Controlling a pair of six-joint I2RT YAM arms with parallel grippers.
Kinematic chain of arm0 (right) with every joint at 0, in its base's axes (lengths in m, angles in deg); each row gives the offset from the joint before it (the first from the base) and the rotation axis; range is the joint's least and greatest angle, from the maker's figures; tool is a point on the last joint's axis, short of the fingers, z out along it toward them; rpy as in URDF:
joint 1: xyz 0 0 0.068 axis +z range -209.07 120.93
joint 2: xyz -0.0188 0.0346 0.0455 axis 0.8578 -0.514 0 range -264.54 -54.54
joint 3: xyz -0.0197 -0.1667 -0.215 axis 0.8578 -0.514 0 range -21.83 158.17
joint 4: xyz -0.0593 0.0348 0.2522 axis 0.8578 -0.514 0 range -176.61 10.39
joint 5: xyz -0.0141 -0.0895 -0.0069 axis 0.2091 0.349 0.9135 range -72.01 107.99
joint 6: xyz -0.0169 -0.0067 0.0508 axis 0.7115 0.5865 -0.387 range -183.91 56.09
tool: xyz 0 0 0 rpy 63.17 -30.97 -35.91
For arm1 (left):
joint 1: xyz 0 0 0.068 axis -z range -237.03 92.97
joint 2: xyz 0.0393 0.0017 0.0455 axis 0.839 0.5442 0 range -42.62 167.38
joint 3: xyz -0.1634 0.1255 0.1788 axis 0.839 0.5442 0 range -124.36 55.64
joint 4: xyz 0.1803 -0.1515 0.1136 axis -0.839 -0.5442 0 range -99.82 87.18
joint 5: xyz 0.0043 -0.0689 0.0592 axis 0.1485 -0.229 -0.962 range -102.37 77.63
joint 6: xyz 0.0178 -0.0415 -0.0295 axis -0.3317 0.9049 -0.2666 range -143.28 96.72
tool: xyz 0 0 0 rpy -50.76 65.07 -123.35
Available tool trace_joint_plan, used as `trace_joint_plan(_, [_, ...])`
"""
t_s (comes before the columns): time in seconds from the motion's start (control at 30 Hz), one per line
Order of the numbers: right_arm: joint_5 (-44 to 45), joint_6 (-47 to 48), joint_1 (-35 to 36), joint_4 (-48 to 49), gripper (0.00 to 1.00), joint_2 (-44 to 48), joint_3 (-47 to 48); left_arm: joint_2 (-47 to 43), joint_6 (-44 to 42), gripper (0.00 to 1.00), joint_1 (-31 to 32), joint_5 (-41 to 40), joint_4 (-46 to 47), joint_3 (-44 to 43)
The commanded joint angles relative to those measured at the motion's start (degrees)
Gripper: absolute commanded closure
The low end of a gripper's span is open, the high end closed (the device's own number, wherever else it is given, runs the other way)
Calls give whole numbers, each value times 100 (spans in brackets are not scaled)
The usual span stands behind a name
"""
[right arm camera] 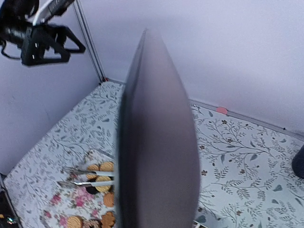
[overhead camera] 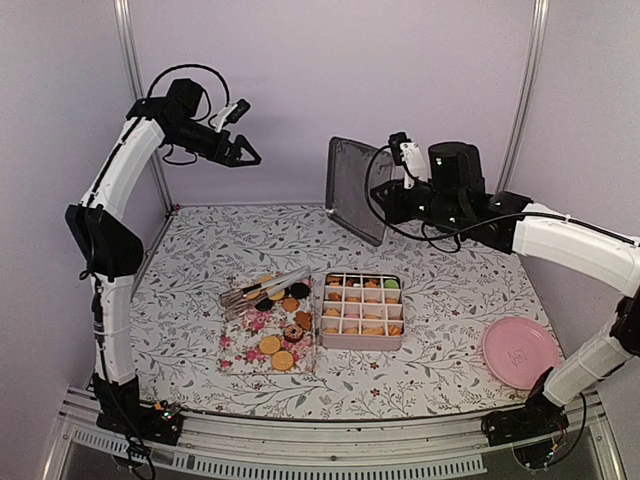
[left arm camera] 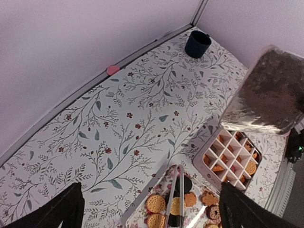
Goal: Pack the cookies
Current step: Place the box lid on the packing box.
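Observation:
Golden and dark cookies (overhead camera: 283,345) lie on a floral tray (overhead camera: 238,345), with metal tongs (overhead camera: 262,290) resting across them. More cookies fill a white divided box (overhead camera: 362,343) beside the tray. My left gripper (overhead camera: 250,155) hangs high above the table's back left, open and empty; in its wrist view (left arm camera: 149,187) the tongs (left arm camera: 179,190) and cookies (left arm camera: 156,203) show far below. My right gripper (overhead camera: 383,207) is shut on a grey metal lid (overhead camera: 355,190), held upright in the air behind the box. That lid (right arm camera: 156,142) hides the right fingers in the right wrist view.
A pink plate (overhead camera: 520,352) sits at the front right. A dark cup (left arm camera: 197,43) stands in the far corner by the wall. The walls close in on the left, back and right of the floral tablecloth.

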Motion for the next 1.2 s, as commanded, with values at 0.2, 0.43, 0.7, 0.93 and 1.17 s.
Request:
trace_joint_plan(0.2, [4876, 2804, 1739, -2348, 100, -767, 320, -844, -13, 1, -253, -1120, 143, 584])
trace_joint_plan(0.43, [5431, 3140, 2161, -2459, 100, -1167, 120, -4019, -412, 1, 139, -1620, 4415, 5876])
trace_joint_plan(0.7, [4854, 2871, 2620, -3215, 98, -1828, 213, -4109, -277, 1, 17, -1212, 4186, 6723])
trace_joint_plan(0.93, [4483, 2212, 2942, -3541, 93, -2348, 84, -4316, -285, 1, 343, -1008, 4494, 7411])
trace_joint_plan(1.17, [3650, 1777, 3185, -3508, 54, -2602, 158, -3819, -341, 1, 734, -1049, 4200, 7417])
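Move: My right hand already grips the lid by one edge, high in the air and tilted steeply. The packing box lies about 27 cm below it, some 4 cm back and 2 cm to the left. The cookie tray's middle is about 18 cm left of the box and 2 cm nearer me, the tongs on it some 19 cm left of the box and 7 cm farther out. From my empty left hand the box lies roughly 17 cm back, 24 cm right and 27 cm below. I swing the lid down flat over the packing box: my right hand drops about 22 cm and draws back some 12 cm, rolling its left side down by roughly 80 degrees until the fingers point forward and down at the box's near edge, where they start to open. My open left hand swings left, then draws back and sinks, drifting right again at the end. ##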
